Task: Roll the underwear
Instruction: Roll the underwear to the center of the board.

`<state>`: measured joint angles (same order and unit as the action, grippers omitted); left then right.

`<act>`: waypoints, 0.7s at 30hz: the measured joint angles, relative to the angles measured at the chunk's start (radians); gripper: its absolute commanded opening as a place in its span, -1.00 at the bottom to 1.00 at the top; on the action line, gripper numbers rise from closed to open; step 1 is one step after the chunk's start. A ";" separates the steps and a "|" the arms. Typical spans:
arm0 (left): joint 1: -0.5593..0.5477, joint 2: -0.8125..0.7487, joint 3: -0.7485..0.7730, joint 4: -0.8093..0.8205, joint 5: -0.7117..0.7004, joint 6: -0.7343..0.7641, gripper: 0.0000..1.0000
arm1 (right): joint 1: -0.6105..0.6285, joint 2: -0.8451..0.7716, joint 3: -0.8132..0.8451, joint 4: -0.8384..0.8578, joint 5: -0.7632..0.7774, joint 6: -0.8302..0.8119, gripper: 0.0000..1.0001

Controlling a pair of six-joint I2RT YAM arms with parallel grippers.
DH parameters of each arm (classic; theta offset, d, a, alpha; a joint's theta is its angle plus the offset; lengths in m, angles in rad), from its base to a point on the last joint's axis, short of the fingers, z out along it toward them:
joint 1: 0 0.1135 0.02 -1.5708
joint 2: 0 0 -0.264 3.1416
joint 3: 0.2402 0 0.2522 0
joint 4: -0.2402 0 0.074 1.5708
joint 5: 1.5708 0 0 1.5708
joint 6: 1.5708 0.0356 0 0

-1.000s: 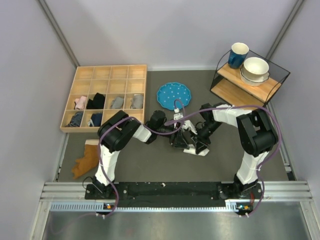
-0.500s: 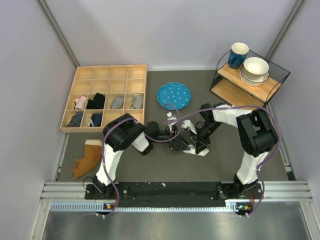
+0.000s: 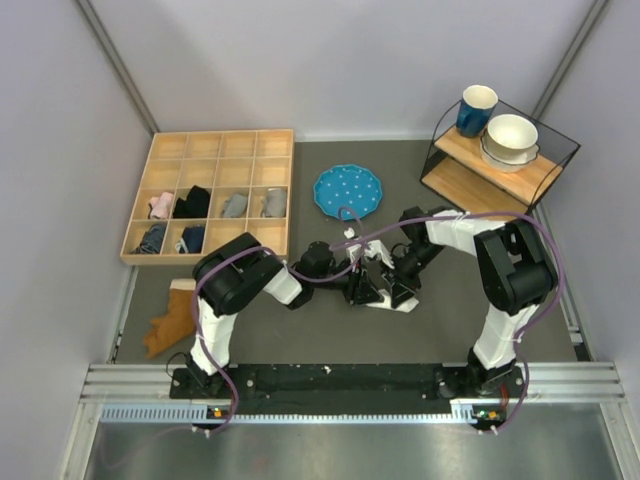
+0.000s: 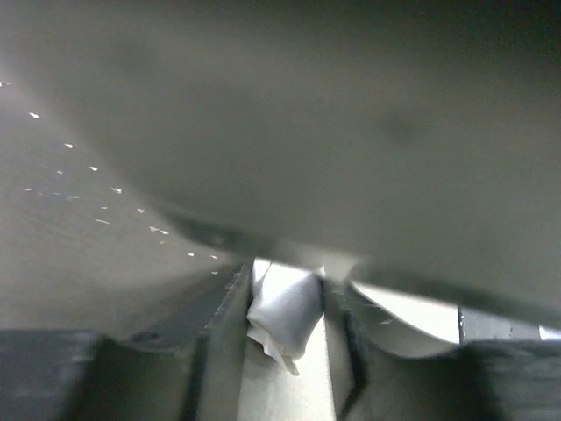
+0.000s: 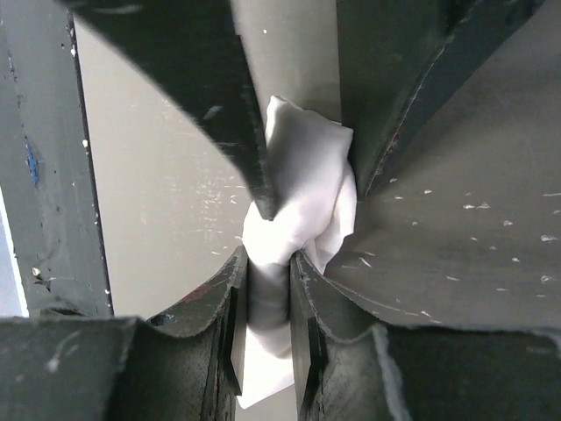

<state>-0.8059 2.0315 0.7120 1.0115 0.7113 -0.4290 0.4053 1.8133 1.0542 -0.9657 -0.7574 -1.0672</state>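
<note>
The underwear (image 3: 403, 302) is a bunched white cloth on the dark mat at the table's middle, mostly hidden under both grippers in the top view. My left gripper (image 3: 364, 286) comes in from the left and my right gripper (image 3: 393, 288) from the right, tips nearly meeting. In the left wrist view a fold of the underwear (image 4: 285, 307) fills the gap of the left gripper (image 4: 286, 294) and touches both fingers. In the right wrist view the right gripper (image 5: 270, 276) is shut on a twisted neck of the underwear (image 5: 308, 171), with the left fingers (image 5: 219, 96) clamping the cloth just beyond.
A wooden compartment tray (image 3: 215, 150) with small cloth bundles stands at the back left. A blue dotted plate (image 3: 347, 190) lies behind the grippers. A wire shelf (image 3: 470, 185) at the back right carries bowls and a mug. A brown cloth item (image 3: 172, 318) lies front left.
My left gripper has come down a little and its jaws have narrowed onto the white cloth. The right gripper has kept its place and its grip.
</note>
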 measured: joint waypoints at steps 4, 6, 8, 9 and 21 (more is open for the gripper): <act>0.000 -0.001 0.023 -0.050 -0.001 0.009 -0.73 | -0.003 0.000 -0.001 0.001 0.003 0.015 -0.61; 0.000 -0.002 0.030 -0.064 0.003 0.008 -0.89 | -0.006 0.000 -0.002 0.002 0.003 0.020 -0.59; 0.000 -0.004 0.034 -0.075 0.006 0.006 -1.00 | -0.008 0.000 -0.003 0.005 0.002 0.023 -0.53; 0.000 -0.006 0.035 -0.081 0.007 0.005 -1.00 | -0.009 -0.001 -0.005 0.006 0.000 0.024 -0.44; 0.000 -0.121 0.004 -0.193 0.006 0.024 -1.00 | -0.014 -0.140 -0.007 -0.028 0.103 0.100 0.19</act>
<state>-0.8059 1.9102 0.7162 0.8188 0.7174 -0.4049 0.3916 1.6730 1.0470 -0.9936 -0.6548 -0.9672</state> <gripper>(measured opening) 0.057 0.579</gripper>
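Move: The narrow white underwear strip already runs between my two hands. Its left end is between my left fingers, with its middle about 5 cm to the right and 1 cm back from that hand, barely below it. The blue plate lies some 25 cm ahead and 5 cm left of my left hand, the wooden tray 25 cm ahead and 38 cm left. My right hand already pinches the strip, whose middle is roughly 3 cm to its left. I keep my left hand low and almost still while its half-open fingers finish shutting on the left end of the underwear. Once they pinch it, I open my right fingers and let go, drawing that hand up about 2.5 cm and 1.5 cm to the right, tilting it slightly. My left hand then rises about 1.5 cm with its fingers still shut on the cloth. ##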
